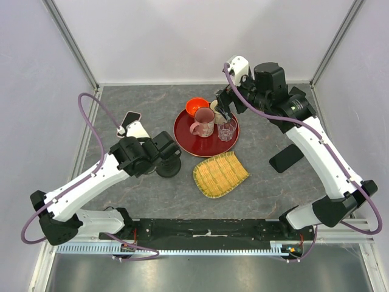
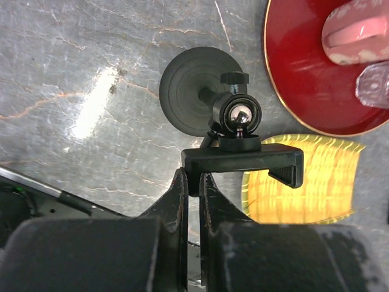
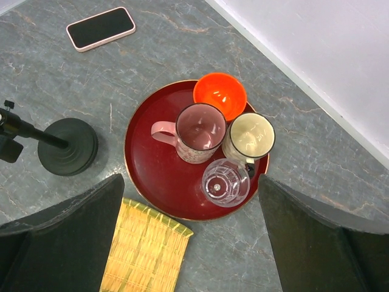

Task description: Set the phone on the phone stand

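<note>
The phone (image 1: 129, 117), dark-screened in a pink case, lies flat on the table at the far left, also seen in the right wrist view (image 3: 101, 28). The black phone stand (image 1: 169, 167) has a round base (image 2: 194, 91), a ball joint and a clamp bar (image 2: 243, 161). My left gripper (image 2: 193, 179) is shut on the left end of that clamp bar. My right gripper (image 3: 189, 182) hangs wide open above the red tray (image 3: 155, 176), holding nothing. The phone lies well apart from both grippers.
The red tray (image 1: 185, 137) holds a pink mug (image 3: 199, 131), an orange bowl (image 3: 220, 94), a cream cup (image 3: 249, 137) and a clear glass (image 3: 226, 182). A bamboo mat (image 1: 220, 174) lies in front of it. A black block (image 1: 285, 158) sits at the right.
</note>
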`<state>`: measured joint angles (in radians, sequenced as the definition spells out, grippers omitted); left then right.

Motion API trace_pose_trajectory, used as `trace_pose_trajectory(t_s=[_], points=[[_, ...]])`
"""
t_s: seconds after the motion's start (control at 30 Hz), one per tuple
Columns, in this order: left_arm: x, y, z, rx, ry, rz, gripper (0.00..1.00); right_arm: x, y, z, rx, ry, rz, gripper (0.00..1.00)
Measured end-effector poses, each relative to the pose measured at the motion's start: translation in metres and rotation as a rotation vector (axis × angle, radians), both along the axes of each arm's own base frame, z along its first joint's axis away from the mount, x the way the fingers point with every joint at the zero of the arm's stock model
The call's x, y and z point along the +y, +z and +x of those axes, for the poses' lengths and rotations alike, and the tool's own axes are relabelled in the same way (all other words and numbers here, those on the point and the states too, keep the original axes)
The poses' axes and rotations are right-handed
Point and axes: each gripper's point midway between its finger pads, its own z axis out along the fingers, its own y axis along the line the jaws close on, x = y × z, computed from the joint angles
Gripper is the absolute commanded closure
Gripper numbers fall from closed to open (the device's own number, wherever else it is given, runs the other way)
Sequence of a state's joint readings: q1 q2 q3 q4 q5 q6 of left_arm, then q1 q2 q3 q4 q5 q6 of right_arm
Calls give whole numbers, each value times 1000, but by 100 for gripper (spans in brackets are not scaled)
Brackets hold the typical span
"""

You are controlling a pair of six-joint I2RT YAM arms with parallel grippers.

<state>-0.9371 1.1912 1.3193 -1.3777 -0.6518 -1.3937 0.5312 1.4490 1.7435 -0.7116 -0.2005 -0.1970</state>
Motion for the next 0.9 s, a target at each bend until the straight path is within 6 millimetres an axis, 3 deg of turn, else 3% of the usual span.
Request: trace_pose_trajectory(t_s=[0.33, 0.4, 0.47, 0.63, 0.73, 0.9], points=[[-4, -8, 8, -14, 127, -32, 97, -2, 2, 11, -23, -39, 1, 2], [-3, -13, 7, -8, 128, -21, 46, -1, 4, 12, -31, -41, 6, 2], [0, -17, 7, -6, 128, -4, 6, -1, 6, 13, -39, -43, 10, 2], [3, -11, 11, -42, 101, 5, 2, 0, 9, 14, -50, -43, 17, 2], [-1, -1, 14, -76, -41, 25, 2, 0, 10, 14, -53, -43, 19, 2], [-17, 46, 22, -264, -406, -15, 0, 0, 13, 12, -59, -33, 26, 2]])
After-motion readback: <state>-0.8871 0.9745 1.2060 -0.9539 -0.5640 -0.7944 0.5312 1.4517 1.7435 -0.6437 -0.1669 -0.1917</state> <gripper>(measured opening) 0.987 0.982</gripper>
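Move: The left fingers are shut on one end of the phone stand's clamp. The table spot for the stand's round base lies about 6 cm ahead, 2 cm to the left and 13 cm below the hand. From this hand the red tray is about 23 cm ahead and 15 cm right, the woven mat 2 cm ahead and 17 cm right, the phone 24 cm ahead and 18 cm left, all at table height. From the right hand, that spot is some 9 cm back, 23 cm left and 27 cm below. Down by not quite 2 cm, with a slight forward creep and counter-clockwise turn, the left hand sets the held phone stand on the table, then opens its fingers wide and lets go of the clamp. It lifts away about 6 cm, edging right and forward, turning some 30 degrees clockwise as its fingertips tilt up. The open right hand merely drifts forward and up a little. ##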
